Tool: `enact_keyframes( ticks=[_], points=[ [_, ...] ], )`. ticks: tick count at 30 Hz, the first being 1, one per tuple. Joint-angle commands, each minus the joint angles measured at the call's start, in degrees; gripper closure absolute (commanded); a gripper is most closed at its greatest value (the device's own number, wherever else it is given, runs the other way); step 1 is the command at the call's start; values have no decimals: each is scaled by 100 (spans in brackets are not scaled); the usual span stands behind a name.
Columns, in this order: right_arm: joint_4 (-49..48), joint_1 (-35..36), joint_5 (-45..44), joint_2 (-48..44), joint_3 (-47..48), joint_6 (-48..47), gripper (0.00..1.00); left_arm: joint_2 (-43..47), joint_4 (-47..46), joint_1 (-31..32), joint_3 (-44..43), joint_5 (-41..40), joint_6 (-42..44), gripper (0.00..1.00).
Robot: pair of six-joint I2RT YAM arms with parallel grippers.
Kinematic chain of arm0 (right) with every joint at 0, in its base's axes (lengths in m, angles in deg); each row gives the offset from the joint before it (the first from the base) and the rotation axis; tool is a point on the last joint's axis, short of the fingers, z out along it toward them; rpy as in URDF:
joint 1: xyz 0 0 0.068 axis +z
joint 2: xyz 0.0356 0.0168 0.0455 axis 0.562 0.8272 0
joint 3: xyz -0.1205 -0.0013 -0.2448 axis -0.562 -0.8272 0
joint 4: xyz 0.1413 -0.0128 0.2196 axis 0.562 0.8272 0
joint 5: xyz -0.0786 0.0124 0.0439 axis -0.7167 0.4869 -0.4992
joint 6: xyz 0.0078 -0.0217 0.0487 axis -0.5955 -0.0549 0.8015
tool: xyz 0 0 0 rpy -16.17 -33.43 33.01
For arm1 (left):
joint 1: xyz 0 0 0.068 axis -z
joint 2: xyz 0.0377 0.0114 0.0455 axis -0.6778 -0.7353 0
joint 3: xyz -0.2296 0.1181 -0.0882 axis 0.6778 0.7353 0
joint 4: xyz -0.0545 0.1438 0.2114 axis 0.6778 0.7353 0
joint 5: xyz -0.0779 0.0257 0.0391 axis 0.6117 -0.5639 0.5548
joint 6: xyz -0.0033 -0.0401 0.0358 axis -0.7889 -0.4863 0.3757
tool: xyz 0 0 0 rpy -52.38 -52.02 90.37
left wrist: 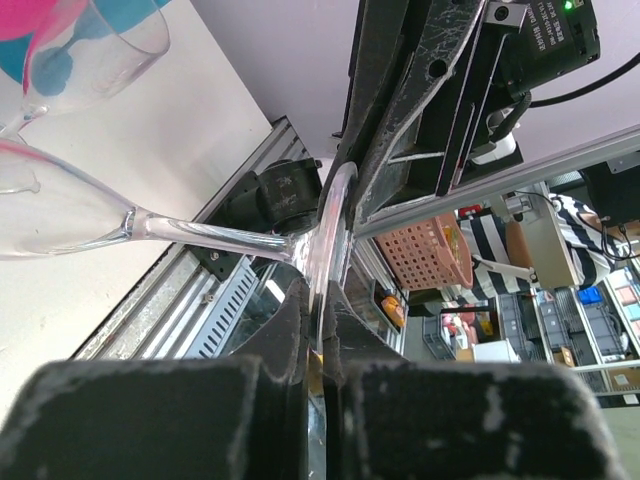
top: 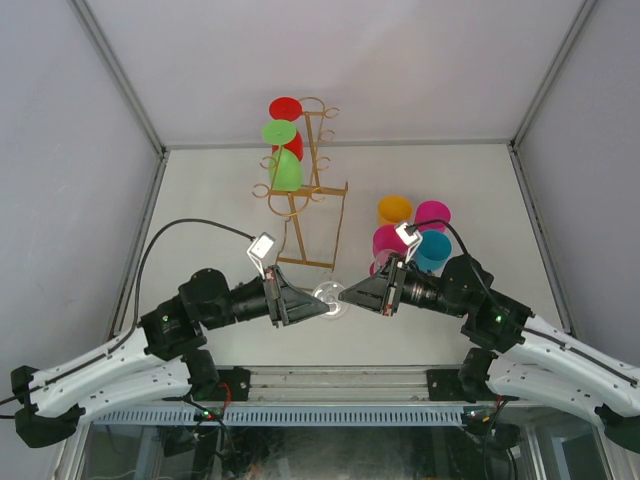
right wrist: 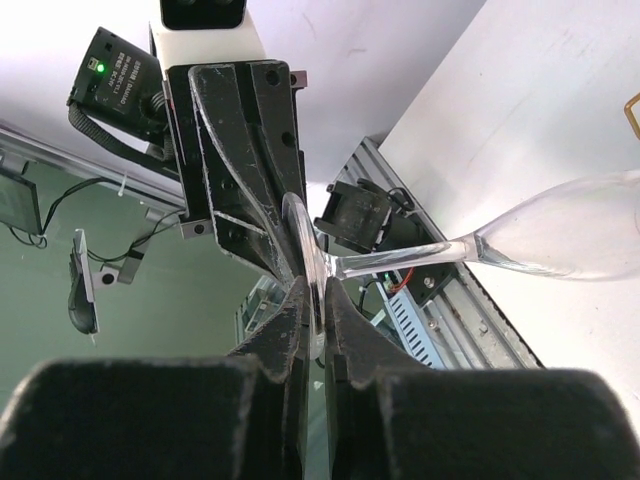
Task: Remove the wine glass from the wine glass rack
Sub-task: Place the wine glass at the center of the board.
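A clear wine glass (top: 331,298) hangs upside down in the air between both grippers, off the gold wire wine glass rack (top: 318,215) behind it. My left gripper (top: 318,303) is shut on the rim of the glass's round foot (left wrist: 335,225). The stem (left wrist: 210,235) and bowl (left wrist: 50,215) run off to the left in the left wrist view. My right gripper (top: 348,293) is shut on the same foot (right wrist: 303,250) from the other side. In the right wrist view the bowl (right wrist: 575,235) points right over the table.
Red (top: 285,108) and green (top: 285,170) glasses hang on the rack's left side. Orange (top: 394,210), pink (top: 432,214), magenta (top: 388,243) and blue (top: 434,250) glasses stand on the table at right, close behind the right wrist. The table's metal front rail (top: 330,382) lies below the grippers.
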Motion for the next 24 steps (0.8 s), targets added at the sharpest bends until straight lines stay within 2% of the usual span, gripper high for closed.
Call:
enact_keyframes(
  ticks=[1,6,9,14,18,21,24],
  points=[
    [-368,60,-41,-110,185,-20,94,32,-309,61,105,136,218,100],
    [463,50,-669,-510,500,-365,59,48,53,60,-8,395,633,100],
    [1130,-2,-1282,-793,737,-646,49,93,96,143,49,733,1075,100],
    [1862,-532,-1483,-1077,1076,-731,45,435,662,486,45,676,2309,100],
    [2126,-1016,-1073,-1130,1195,-666,43,1017,799,643,291,903,3590,100],
    [2363,-1336,-828,-1044,1231,-392,41,1511,764,675,531,1072,4229,100],
    [2411,-1707,-128,-793,1251,-207,40,1778,701,677,680,1541,4726,100]
  ],
)
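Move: The clear wine glass hangs bowl-down between the hands, both pinching its foot: its middle is level ahead, some 3 cm right of the left hand, 3 cm left of the right, and 8 cm below both. From the right hand, a standing clear glass is about 6 cm ahead and 9 right, the nearer pink one 11 ahead and 9 right, the blue 10 ahead and 18 right, all roughly 20 cm lower. The hanging wine glass passes to the left hand alone: the right fingers open wide, come free of its foot and go about 9 cm right, rising some 6 cm before sinking a little, and forward towards the standing glasses. The left fingers keep their pinch and, starting slightly later, carry it back, left and down, about 8 cm in all, while the wrist turns some 35 degrees, swinging the bowl forward. ##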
